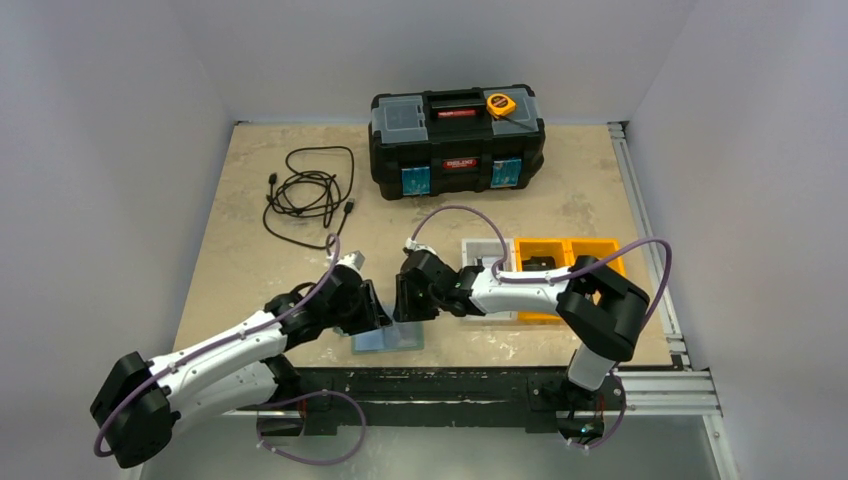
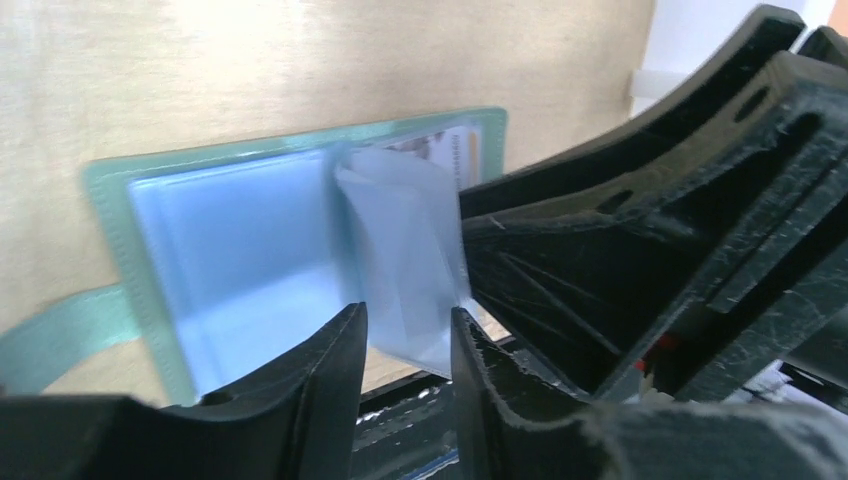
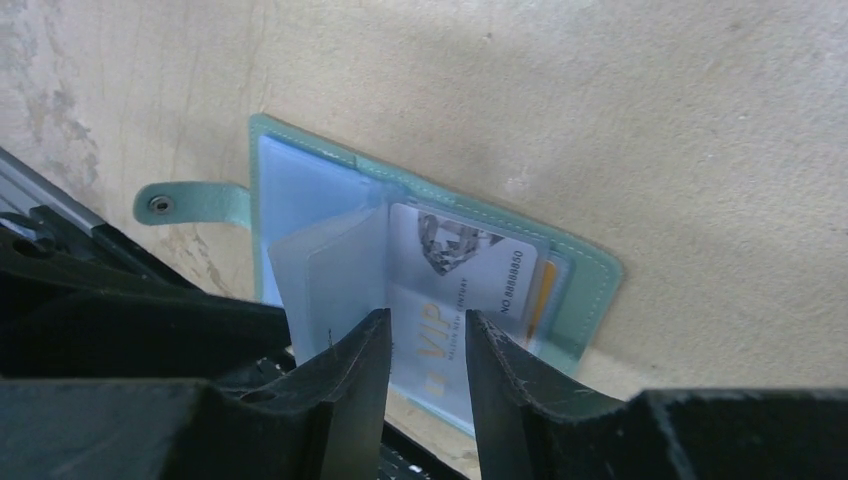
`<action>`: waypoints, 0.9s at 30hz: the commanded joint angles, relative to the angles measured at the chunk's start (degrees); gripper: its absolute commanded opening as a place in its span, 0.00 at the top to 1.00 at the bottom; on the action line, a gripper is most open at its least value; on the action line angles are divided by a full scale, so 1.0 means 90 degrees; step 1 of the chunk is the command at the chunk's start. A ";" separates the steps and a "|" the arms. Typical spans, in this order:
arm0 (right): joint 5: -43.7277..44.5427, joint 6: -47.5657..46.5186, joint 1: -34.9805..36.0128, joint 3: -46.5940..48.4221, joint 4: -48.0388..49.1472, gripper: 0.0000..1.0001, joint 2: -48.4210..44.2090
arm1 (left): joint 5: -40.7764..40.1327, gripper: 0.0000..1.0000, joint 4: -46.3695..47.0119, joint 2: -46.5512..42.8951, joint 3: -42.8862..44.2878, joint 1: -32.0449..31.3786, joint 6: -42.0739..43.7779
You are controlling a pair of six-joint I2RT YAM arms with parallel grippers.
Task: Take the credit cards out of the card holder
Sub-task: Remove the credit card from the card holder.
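Observation:
The teal card holder (image 1: pixel 388 340) lies open on the table by the front edge, its tab (image 3: pixel 190 203) to one side. In the right wrist view (image 3: pixel 590 275) a clear inner sleeve (image 3: pixel 330 275) stands up from its fold. A card with gold VIP lettering (image 3: pixel 480 270) sits in the pocket beside it, and the tan-orange card's edge (image 3: pixel 547 290) shows behind. My left gripper (image 2: pixel 408 335) is open by a narrow gap over the middle of the holder, at the sleeve's raised edge. My right gripper (image 3: pixel 428 335) is open and narrow over the VIP card, close against the left one.
A black toolbox (image 1: pixel 457 140) with a yellow tape measure (image 1: pixel 501 104) stands at the back. A coiled black cable (image 1: pixel 308 195) lies back left. A white bin (image 1: pixel 484 262) and orange bins (image 1: pixel 565 258) sit right of the grippers. The black front rail (image 1: pixel 450 385) runs just below the holder.

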 commanded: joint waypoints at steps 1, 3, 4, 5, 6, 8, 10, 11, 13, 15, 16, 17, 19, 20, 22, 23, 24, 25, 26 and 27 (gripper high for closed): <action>-0.0201 0.0101 0.0100 0.0286 0.0311 0.67 -0.0106 | -0.0911 0.62 -0.1420 -0.0396 0.0591 0.0044 0.0023; -0.0267 0.0096 0.0157 0.0327 0.0340 0.67 -0.0105 | -0.1251 0.62 -0.2019 -0.0598 0.0779 0.0046 -0.0003; -0.0290 0.0098 0.0193 0.0359 0.0343 0.67 -0.0081 | -0.1399 0.62 -0.2272 -0.0709 0.0843 0.0049 -0.0035; -0.0304 0.0099 0.0239 0.0417 0.0340 0.67 -0.0054 | -0.1538 0.62 -0.2489 -0.0811 0.0902 0.0043 -0.0086; -0.0320 0.0098 0.0309 0.0476 0.0339 0.67 -0.0022 | -0.1645 0.62 -0.2738 -0.0911 0.0961 0.0045 -0.0104; -0.0322 0.0091 0.0423 0.0626 0.0332 0.67 0.0106 | -0.1821 0.63 -0.3017 -0.1076 0.1060 0.0049 -0.0125; -0.0361 0.0086 0.0513 0.0815 0.0300 0.67 0.0291 | -0.1903 0.63 -0.3199 -0.1174 0.1148 0.0044 -0.0113; -0.0403 0.0086 0.0547 0.0901 0.0304 0.67 0.0384 | -0.1910 0.63 -0.3247 -0.1194 0.1181 0.0051 -0.0100; -0.0447 0.0086 0.0600 0.1086 0.0310 0.67 0.0598 | -0.1890 0.63 -0.3305 -0.1227 0.1213 0.0052 -0.0079; -0.0472 0.0076 0.0610 0.1183 0.0319 0.68 0.0821 | -0.1828 0.64 -0.3296 -0.1232 0.1210 0.0045 -0.0078; -0.0478 0.0081 0.0610 0.1205 0.0340 0.68 0.0913 | -0.1779 0.65 -0.3266 -0.1239 0.1201 0.0045 -0.0085; -0.0474 0.0090 0.0616 0.1209 0.0367 0.68 0.1009 | -0.1726 0.65 -0.3236 -0.1244 0.1179 0.0052 -0.0087; -0.0512 0.0119 0.0612 0.1182 0.0445 0.69 0.1183 | -0.1621 0.67 -0.3163 -0.1258 0.1143 0.0044 -0.0097; -0.0561 0.0129 0.0615 0.1165 0.0496 0.69 0.1230 | -0.1570 0.68 -0.3115 -0.1268 0.1137 0.0051 -0.0106; -0.0602 0.0162 0.0613 0.1111 0.0600 0.69 0.1262 | -0.1490 0.69 -0.3067 -0.1260 0.1151 0.0049 -0.0109; -0.0683 0.0164 0.0617 0.1083 0.0679 0.69 0.1263 | -0.1444 0.70 -0.3042 -0.1258 0.1155 0.0047 -0.0107; -0.0755 0.0172 0.0616 0.1065 0.0710 0.69 0.1250 | -0.1413 0.70 -0.3015 -0.1257 0.1156 0.0043 -0.0107; -0.0782 0.0182 0.0616 0.1071 0.0716 0.69 0.1216 | -0.1379 0.70 -0.2972 -0.1250 0.1154 0.0045 -0.0116; -0.0791 0.0170 0.0616 0.1086 0.0715 0.69 0.1154 | -0.1333 0.71 -0.2934 -0.1236 0.1156 0.0043 -0.0115; -0.0778 0.0168 0.0616 0.1105 0.0682 0.69 0.1070 | -0.1284 0.71 -0.2879 -0.1210 0.1156 0.0051 -0.0112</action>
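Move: The raised sleeve page stands between the hands, about 2 cm left of the right fingertips and level with them fore and aft, and about 1 cm right of the left hand, already open, and 1 cm below it. From the right hand, the VIP card lies some 2 cm right and 2 cm below, the holder's left half 7 cm left and 1 cm back, and the strap about 13 cm left. With its fingers held about a third open, the right hand sweeps about 7 cm left and some 3 cm back, against the raised page and over towards the holder's left half, arcing up about 2 cm on the way and sinking again to end low over the page. The left hand, open and no longer gripping the page, clears the way about 7 cm to the left and 3 cm up, its wrist rolling some 15 degrees so that its left side rises, and then stays beside the holder. ##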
